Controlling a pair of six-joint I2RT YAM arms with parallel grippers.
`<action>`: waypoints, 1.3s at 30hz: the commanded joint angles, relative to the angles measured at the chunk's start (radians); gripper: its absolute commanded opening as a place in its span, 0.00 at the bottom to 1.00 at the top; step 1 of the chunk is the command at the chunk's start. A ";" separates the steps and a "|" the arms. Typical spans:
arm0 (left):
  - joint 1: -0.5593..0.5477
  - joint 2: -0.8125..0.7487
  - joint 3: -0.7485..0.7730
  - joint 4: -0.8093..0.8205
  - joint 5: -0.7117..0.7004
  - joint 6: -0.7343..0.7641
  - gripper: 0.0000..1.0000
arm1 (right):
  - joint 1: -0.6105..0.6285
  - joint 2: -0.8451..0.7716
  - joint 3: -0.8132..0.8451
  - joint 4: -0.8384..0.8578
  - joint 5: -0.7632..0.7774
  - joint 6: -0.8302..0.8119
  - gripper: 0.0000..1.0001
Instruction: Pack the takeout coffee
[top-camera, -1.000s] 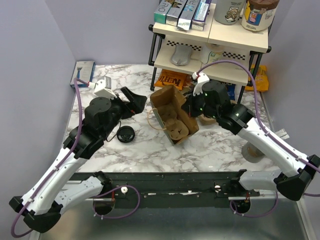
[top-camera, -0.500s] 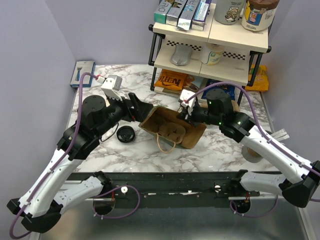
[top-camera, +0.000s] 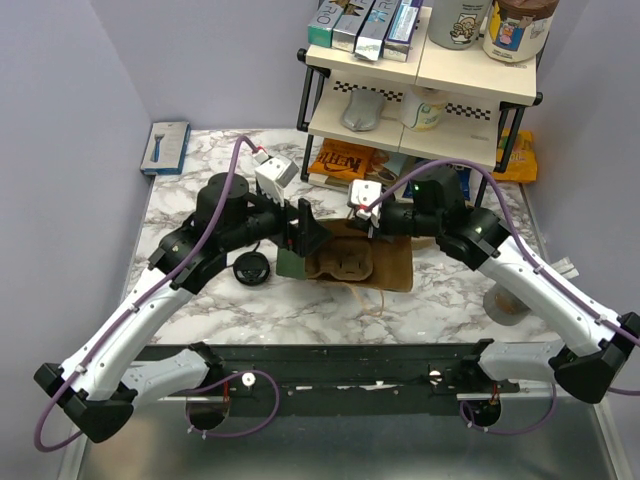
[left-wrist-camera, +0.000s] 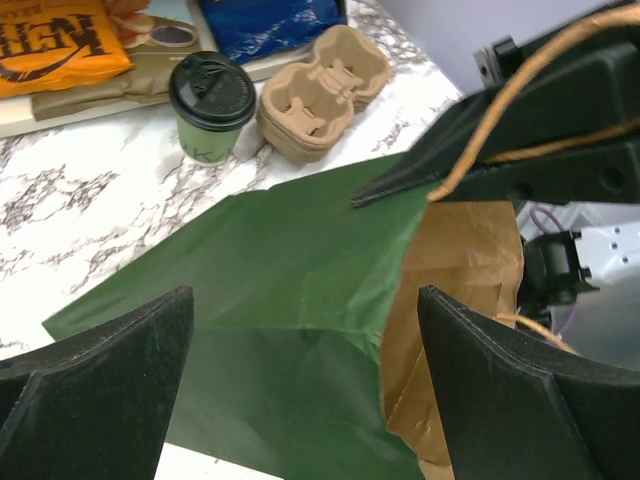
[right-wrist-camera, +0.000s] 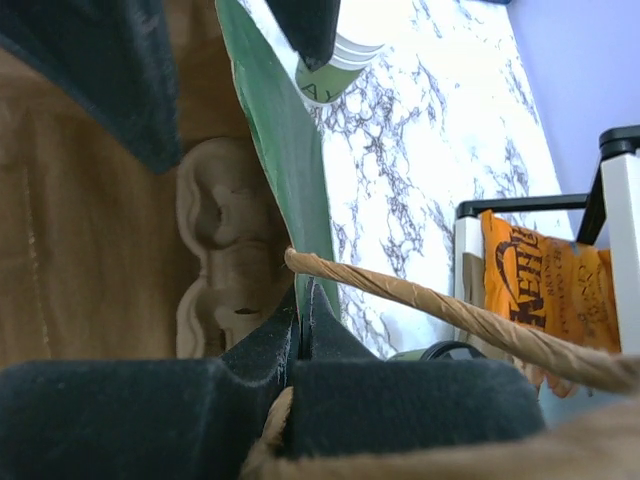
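Note:
The takeout coffee (left-wrist-camera: 210, 118), a dark-green cup with its black lid on, stands on the marble beside a stack of pulp carriers (left-wrist-camera: 320, 85). It is hidden behind my right arm in the top view, and only its lid edge (right-wrist-camera: 440, 350) shows in the right wrist view. A paper bag (top-camera: 392, 266), green outside (left-wrist-camera: 270, 260) and brown inside, is held tilted in the air with a pulp carrier (right-wrist-camera: 225, 240) in it. My right gripper (right-wrist-camera: 302, 320) is shut on the bag's green rim by the twisted handle. My left gripper (left-wrist-camera: 300, 300) stands open at the bag's mouth, holding nothing.
A loose black lid (top-camera: 251, 268) lies left of the bag. A two-tier rack (top-camera: 420, 110) with an orange snack bag (top-camera: 345, 158) under it stands at the back. A grey cup (top-camera: 505, 302) sits at the right, a blue packet (top-camera: 166, 146) at the far left.
The bag has been turned in the air by my right gripper. My left gripper has moved right, up to the bag's mouth.

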 joint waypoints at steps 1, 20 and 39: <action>-0.011 0.014 0.007 -0.017 0.062 0.070 0.96 | 0.003 0.032 0.053 -0.070 -0.035 -0.055 0.04; -0.115 0.012 -0.025 0.035 -0.224 0.025 0.00 | 0.003 0.032 0.066 -0.009 0.167 0.162 0.64; -0.293 0.012 -0.076 0.084 -0.749 -0.163 0.00 | 0.002 -0.242 0.049 -0.136 1.082 1.233 1.00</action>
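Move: The bag's left rim stands between my wide-open left fingers, about 2 cm to the right of the left hand point and some 3 cm below it. The cup carrier inside the bag is about 6 cm right and 13 cm below that hand. The black-lidded cup lies about 17 cm ahead and 14 cm right of it, and the loose black lid 16 cm left, level. My right fingers still hold the rim; the bag's left rim is roughly 8 cm left and 3 cm back of them. My left hand sinks about 4 cm onto the bag's left rim and shuts on the paper, then rises a little and eases forward, turning counter-clockwise some 20 degrees with the rim pinched. My right hand dips slightly and opens wide to let its edge go. It then sweeps some 14 cm to the right and up, away from the bag, turning strongly clockwise and rolling its left side up. ##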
